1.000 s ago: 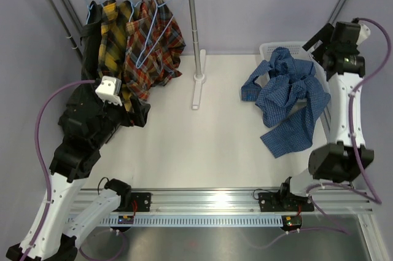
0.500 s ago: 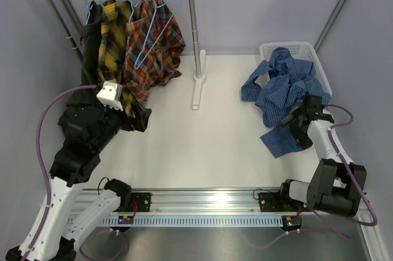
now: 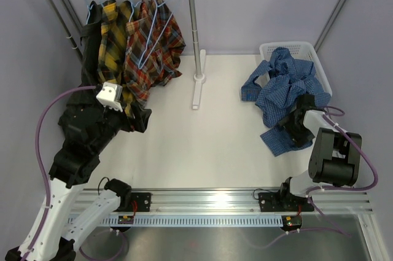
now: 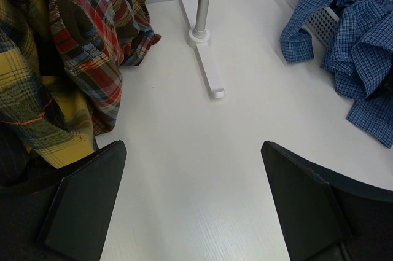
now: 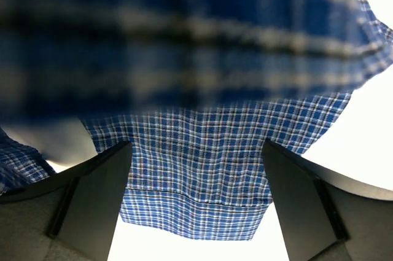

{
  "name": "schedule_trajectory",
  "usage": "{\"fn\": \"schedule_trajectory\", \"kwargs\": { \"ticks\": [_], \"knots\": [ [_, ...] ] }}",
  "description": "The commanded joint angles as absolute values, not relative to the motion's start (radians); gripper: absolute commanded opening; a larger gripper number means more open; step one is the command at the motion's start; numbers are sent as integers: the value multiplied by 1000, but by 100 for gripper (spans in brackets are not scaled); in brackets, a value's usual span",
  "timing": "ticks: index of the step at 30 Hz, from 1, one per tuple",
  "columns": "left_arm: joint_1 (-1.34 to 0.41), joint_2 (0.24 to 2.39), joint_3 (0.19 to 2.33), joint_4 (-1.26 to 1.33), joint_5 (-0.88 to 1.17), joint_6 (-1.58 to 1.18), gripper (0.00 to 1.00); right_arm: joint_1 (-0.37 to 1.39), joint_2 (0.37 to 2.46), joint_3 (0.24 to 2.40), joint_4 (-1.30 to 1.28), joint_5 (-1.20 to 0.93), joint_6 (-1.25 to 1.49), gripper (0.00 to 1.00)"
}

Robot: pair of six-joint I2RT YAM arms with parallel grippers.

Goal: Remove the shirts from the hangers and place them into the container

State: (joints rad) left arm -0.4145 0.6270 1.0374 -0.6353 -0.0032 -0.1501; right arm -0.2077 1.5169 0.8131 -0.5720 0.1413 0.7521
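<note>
A blue check shirt (image 3: 284, 98) (image 5: 202, 150) lies half in the white container (image 3: 270, 49), half spilled onto the table. My right gripper (image 3: 293, 127) (image 5: 196, 206) hovers low over the shirt's table-side hem, open, with cloth showing beyond its fingers but none pinched. Black (image 3: 92, 40), yellow-black (image 3: 113, 40) and red plaid (image 3: 156, 49) shirts hang on light-blue hangers (image 3: 149, 35) from the rail. My left gripper (image 3: 139, 118) (image 4: 193, 199) stands open and empty just below and right of the hanging shirts, over bare table.
The rail's white post and flat foot (image 3: 196, 89) (image 4: 206, 70) stand mid-table between the shirts and the container. A metal mounting track (image 3: 215, 199) runs along the near edge. Grey walls close in the back and both sides.
My right arm has swung down from above the container to the blue shirt's lower part on the table, jaws still open. The left arm has hardly moved.
</note>
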Motion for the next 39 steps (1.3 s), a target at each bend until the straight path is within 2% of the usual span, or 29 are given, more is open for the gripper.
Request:
{"fn": "schedule_trajectory", "kwargs": {
  "ticks": [1,2,4,5,6,8,9,14,17,19,24,28,32,39],
  "knots": [
    [-420,618,1039,-607,6,-132,99,-207,1545,822,-523,150,761,90],
    [-420,618,1039,-607,5,-130,99,-207,1557,812,-509,144,762,72],
    [-420,618,1039,-609,5,-132,99,-207,1566,801,-493,135,768,54],
    [-420,618,1039,-609,5,-132,99,-207,1572,790,-486,133,772,33],
    [-420,618,1040,-611,5,-132,99,-207,1575,785,-479,133,772,22],
    [-420,618,1045,-611,5,-130,99,-207,1575,781,-482,141,772,5],
    [-420,620,1046,-612,3,-129,99,-207,1566,781,-497,146,772,0],
    [-420,627,1051,-617,5,-127,99,-206,1326,845,-606,228,720,0],
    [-420,637,1054,-617,5,-126,99,-206,1205,1010,-660,218,654,0],
    [-420,641,1057,-617,3,-126,99,-207,1196,1178,-666,203,594,0],
    [-420,647,1058,-618,-28,-117,99,-207,1380,1550,-674,167,477,0],
    [-420,649,1061,-620,-38,-117,99,-207,1528,1669,-563,88,451,0],
    [-420,655,1068,-620,-44,-121,99,-207,1774,1859,-546,14,463,0],
    [-420,649,1068,-629,-60,-127,99,-209,2057,1944,-595,-29,529,0]
  ]
}}
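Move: Just beneath the right hand's open fingers, only about 1 cm down, lies the blue shirt's tail, spread flat on the table. From that hand the container's middle is about 27 cm ahead, 3 cm to the right and 5 cm higher. The heaped shirt body is some 22 cm ahead and 2 cm left; the sleeve over the container's left rim is 17 cm ahead and 18 cm left. The tail lies about 62 cm right of the left hand, 4 cm ahead and 31 cm below. Barely sinking, the right hand shuts its fingers on the shirt's tail at the table, then whips it up some 34 cm while the fingers tip outward by about 45 degrees. Keeping its pinch, it arcs forward over the heap and dips about 15 cm towards the container, ending roughly 28 cm farther out and slightly right, the wrist swinging partly back down. ##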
